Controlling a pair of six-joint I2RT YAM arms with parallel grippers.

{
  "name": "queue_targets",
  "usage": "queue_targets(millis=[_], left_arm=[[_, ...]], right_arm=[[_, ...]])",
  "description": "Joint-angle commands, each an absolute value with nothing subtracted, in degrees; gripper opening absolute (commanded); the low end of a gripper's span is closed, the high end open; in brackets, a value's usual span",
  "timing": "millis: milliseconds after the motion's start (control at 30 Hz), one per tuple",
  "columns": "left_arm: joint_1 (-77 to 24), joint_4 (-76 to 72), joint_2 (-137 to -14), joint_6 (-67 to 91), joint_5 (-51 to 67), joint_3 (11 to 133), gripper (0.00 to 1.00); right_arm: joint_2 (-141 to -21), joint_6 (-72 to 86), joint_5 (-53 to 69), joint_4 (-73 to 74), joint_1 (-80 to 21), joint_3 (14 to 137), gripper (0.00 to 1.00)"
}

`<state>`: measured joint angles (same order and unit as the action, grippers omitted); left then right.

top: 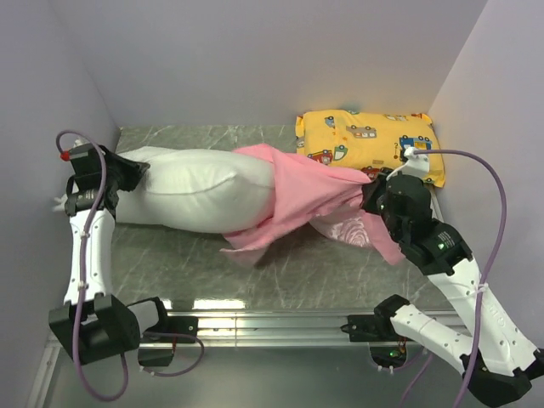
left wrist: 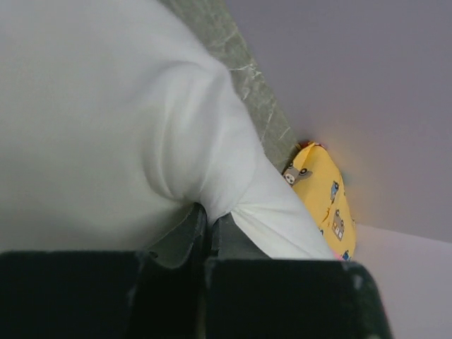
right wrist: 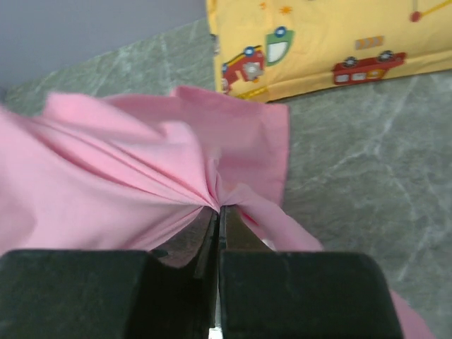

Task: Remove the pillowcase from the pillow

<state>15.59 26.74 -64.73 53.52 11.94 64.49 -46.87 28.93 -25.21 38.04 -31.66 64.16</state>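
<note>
The plump white pillow (top: 191, 189) lies across the table's left and middle, its left half bare. The pink pillowcase (top: 297, 194) still wraps its right end and bunches toward the right. My left gripper (top: 136, 174) is shut on the pillow's left end; the wrist view shows its jaws pinching white fabric (left wrist: 208, 212). My right gripper (top: 367, 197) is shut on a gathered fold of the pillowcase (right wrist: 141, 169), with its jaws closed at the pinch (right wrist: 219, 208). A patterned part of the pillowcase (top: 348, 229) lies under the right arm.
A yellow cartoon-vehicle pillow (top: 370, 140) lies at the back right against the wall, also seen in the right wrist view (right wrist: 325, 42) and left wrist view (left wrist: 321, 198). Grey walls enclose the marble tabletop (top: 314, 272) on three sides.
</note>
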Motion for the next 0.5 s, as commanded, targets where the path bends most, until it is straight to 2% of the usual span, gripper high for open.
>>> queue_targets(millis=[0, 133, 267, 467], left_arm=[[18.47, 16.62, -68.11, 53.26, 11.34, 59.95, 0.01], [15.21, 13.54, -67.15, 53.79, 10.19, 55.55, 0.0], [13.63, 13.97, -65.84, 53.0, 10.28, 53.45, 0.01], [10.72, 12.66, -60.82, 52.56, 9.58, 48.61, 0.0]], right_arm=[[-46.04, 24.61, -33.23, 40.09, -27.6, 63.81, 0.0], [-54.3, 23.91, -27.61, 36.39, -27.42, 61.09, 0.0], [-55.81, 23.91, -22.42, 33.67, -27.68, 58.54, 0.0], [-54.67, 23.55, -28.81, 37.17, -27.51, 61.87, 0.0]])
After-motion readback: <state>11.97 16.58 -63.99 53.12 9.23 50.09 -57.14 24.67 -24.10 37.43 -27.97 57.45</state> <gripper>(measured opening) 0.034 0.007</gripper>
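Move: The left hand grips the pillow's outer end, the pillow's middle lying about 14 cm to its right, 5 cm back and some 6 cm lower; the pillowcase, around the pillow's far end, has its middle roughly 45 cm to that hand's right, 8 cm back and 8 cm lower. The right hand grips the pillowcase's gathered end, its middle about 14 cm to the left, 3 cm back and 8 cm lower; from this hand the yellow pillow lies some 20 cm ahead, 8 cm right and 24 cm below. With the pillow and pillowcase already pulled out between them, both hands now sink towards the table, the left dropping about 8 cm almost straight down before easing to a stop with a slight drift right, its fingers still shut on the pillow. The right keeps its pinch on the pillowcase and lowers it some 10 cm while reaching a little forward, its fingers tipping down by about 15 degrees and its left side rolling down by about as much. ##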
